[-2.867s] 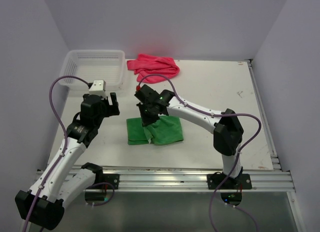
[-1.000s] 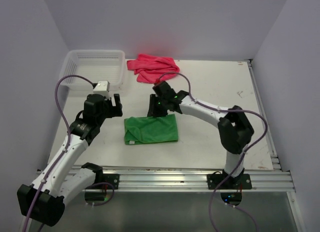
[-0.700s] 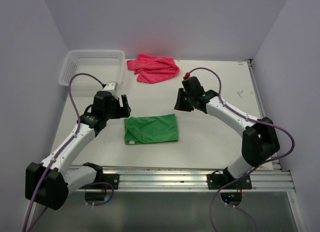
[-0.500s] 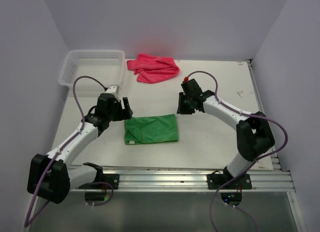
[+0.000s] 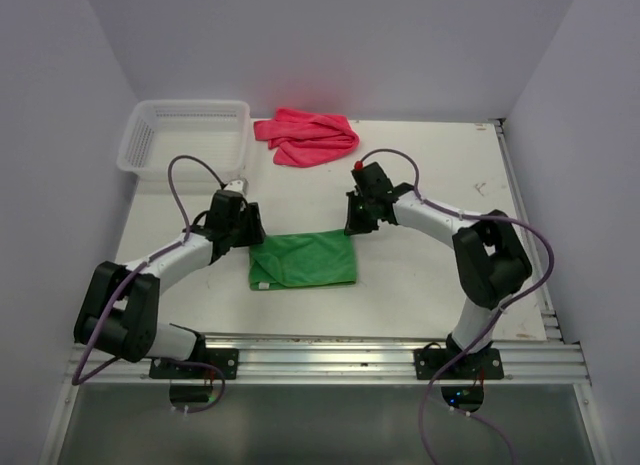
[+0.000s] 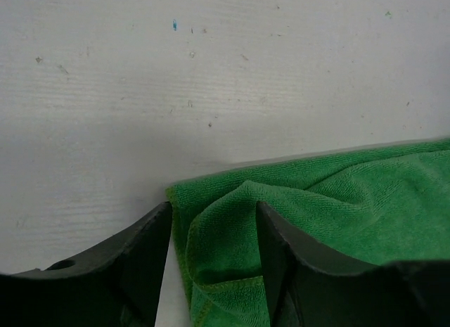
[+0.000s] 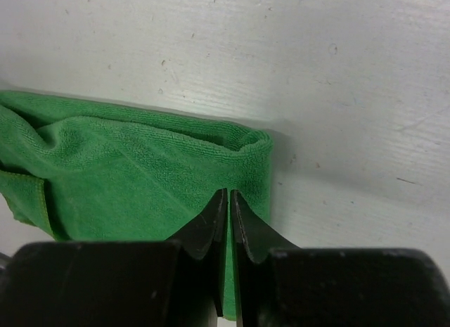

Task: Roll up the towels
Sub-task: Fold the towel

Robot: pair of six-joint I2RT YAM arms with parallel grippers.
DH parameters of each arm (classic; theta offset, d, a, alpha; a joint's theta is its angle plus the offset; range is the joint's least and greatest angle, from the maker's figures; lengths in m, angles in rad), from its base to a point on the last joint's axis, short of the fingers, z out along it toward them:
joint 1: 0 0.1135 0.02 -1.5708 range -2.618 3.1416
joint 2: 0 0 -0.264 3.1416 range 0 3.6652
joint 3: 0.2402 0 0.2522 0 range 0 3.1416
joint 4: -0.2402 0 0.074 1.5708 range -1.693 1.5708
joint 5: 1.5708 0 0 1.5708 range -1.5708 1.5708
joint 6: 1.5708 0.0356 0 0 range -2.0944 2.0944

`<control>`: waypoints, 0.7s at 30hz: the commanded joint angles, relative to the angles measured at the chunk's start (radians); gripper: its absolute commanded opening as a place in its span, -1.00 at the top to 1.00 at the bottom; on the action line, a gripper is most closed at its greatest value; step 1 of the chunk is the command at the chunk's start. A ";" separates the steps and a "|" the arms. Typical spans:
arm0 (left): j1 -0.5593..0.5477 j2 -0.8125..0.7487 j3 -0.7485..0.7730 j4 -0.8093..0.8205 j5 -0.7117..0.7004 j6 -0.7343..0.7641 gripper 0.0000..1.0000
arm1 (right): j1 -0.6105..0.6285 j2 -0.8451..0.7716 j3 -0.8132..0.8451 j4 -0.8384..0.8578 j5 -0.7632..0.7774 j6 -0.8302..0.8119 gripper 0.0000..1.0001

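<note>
The green towel (image 5: 303,258) lies folded in a flat rectangle in the middle of the table. My left gripper (image 5: 250,235) is low at its far left corner. In the left wrist view its jaws (image 6: 214,232) stand apart around a raised fold of green towel (image 6: 330,214). My right gripper (image 5: 352,223) is at the far right corner. Its fingers (image 7: 228,195) are pressed almost together on the green towel (image 7: 126,179), with green cloth in the thin slit. The pink-red towel (image 5: 307,137) lies crumpled at the back.
A white mesh basket (image 5: 185,135) stands at the back left, next to the pink-red towel. The metal rail (image 5: 330,353) with both arm bases runs along the near edge. Bare white tabletop (image 5: 450,175) lies to the right.
The left arm swung in, the right arm swung out, and both dropped to the green towel's far corners. The right jaws stayed almost fully closed; the left jaws narrowed around a fold. The towel itself shifted a little to the left.
</note>
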 commanded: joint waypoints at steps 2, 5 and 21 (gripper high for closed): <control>0.006 0.029 -0.014 0.089 -0.017 -0.007 -0.01 | 0.018 0.060 0.044 0.051 -0.033 -0.015 0.85; 0.006 0.036 -0.034 0.090 -0.008 -0.007 0.07 | 0.018 0.092 0.046 0.048 -0.010 -0.016 0.88; 0.006 -0.069 -0.109 0.119 -0.078 -0.010 1.00 | 0.018 0.178 0.056 0.024 0.038 -0.033 0.91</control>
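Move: The green towel's folded far-left corner lies about 3 cm below the left hand and 1 cm back; its white tag is some 10 cm back and 1 cm left of that hand. Its far-right corner sits about 4 cm under the right hand, roughly level and 1 cm left; the red towel is about 23 cm ahead and 10 cm left of the right hand. The white basket stands roughly 23 cm ahead and 16 cm left of the left hand. The left fingers shut from half open and pinch the raised fold at the green towel's far-left corner, after sinking about 3 cm and drawing back a little, then lift about 1 cm. Meanwhile the right hand goes straight down some 4 cm, fingers nearly shut, edging left, and holds its tips on the towel by the far-right corner. ##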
